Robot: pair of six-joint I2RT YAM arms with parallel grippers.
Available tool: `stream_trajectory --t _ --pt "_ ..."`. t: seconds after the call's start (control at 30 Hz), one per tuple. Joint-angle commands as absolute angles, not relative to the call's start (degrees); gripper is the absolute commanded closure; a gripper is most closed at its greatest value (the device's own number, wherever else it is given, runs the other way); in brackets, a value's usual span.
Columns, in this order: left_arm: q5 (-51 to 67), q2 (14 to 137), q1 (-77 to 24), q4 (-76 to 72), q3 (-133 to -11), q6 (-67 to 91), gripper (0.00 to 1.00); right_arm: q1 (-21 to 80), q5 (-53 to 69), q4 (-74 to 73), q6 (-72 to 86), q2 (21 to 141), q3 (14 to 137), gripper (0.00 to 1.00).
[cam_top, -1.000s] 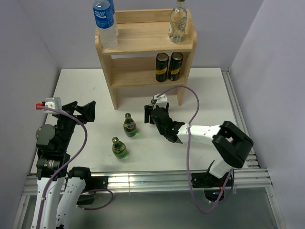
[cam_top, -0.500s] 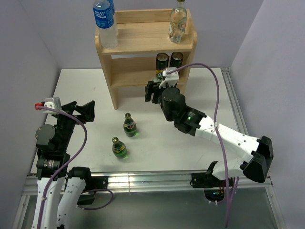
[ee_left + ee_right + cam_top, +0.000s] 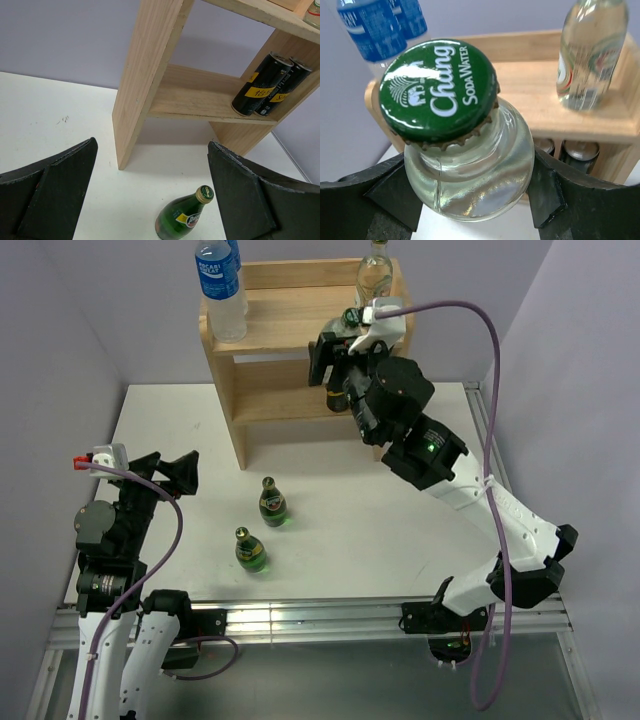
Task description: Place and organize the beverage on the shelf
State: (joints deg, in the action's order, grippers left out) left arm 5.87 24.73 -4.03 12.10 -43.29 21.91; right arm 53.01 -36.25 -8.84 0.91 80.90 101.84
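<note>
My right gripper (image 3: 335, 352) is shut on a clear glass bottle (image 3: 470, 170) with a green cap (image 3: 352, 316), held upright in the air just in front of the top tier of the wooden shelf (image 3: 290, 325). A second clear bottle (image 3: 374, 272) stands at the top tier's right end. Two dark cans (image 3: 260, 84) stand on the lower tier, largely hidden behind the right arm in the top view. On the table stand two green bottles (image 3: 272, 502) (image 3: 250, 550). My left gripper (image 3: 172, 472) is open and empty, left of them; its view shows one green bottle (image 3: 182, 217).
A tall plastic water bottle (image 3: 222, 285) with a blue label stands at the left end of the shelf's top tier. The shelf's left side panel (image 3: 145, 75) reaches down to the white table (image 3: 180, 420). Grey walls close in at the left, right and back.
My right arm has risen from the table near the green bottles to the shelf's top tier, carrying the clear bottle. The left arm has not moved.
</note>
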Motion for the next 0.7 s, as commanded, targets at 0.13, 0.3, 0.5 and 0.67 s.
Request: stream_trajectory --t 0.13,0.3,0.5,0.67 --pt "7.29 24.70 -3.60 10.63 -43.42 21.62 0.01 52.65 -36.57 -6.94 -6.15 86.65 116.00 1.00" --pt "7.47 24.43 -3.60 10.63 -43.33 21.71 0.01 50.72 -36.21 -8.34 -7.03 91.92 123.11 1.00" --pt "7.56 24.26 -3.60 10.55 -43.24 21.71 0.01 47.21 -35.16 -10.02 -6.51 96.58 129.28 1.00" --pt "8.00 24.43 -3.60 10.55 -43.24 21.53 0.01 44.65 -34.19 -10.28 -5.45 98.17 131.22 1.00"
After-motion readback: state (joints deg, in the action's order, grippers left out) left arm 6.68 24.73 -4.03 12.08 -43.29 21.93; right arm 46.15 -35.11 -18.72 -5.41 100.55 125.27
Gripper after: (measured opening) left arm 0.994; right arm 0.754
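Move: The open spot on the top shelf board lies about 16 cm straight ahead of the right hand and some 9 cm below it, the soda water bottle already gripped. The clear bottle stands roughly 6 cm right of that spot, level with it; the front blue-label bottle is about 18 cm left of the hand and 15 cm ahead. The left can is on the board below, 14 cm ahead and 20 cm lower. From the left hand the spot is around 25 cm ahead, 29 cm right and 8 cm higher. The soda water bottle, kept in the right fingers, is carried forward about 8 cm towards the gap between the blue-label bottles and the clear bottle on the top shelf. The hand first finishes its lift by some 2 cm, then sinks about 3 cm on the way in; it swings slightly left and partly back, its left side dipping some 10 degrees as it turns a little clockwise. ##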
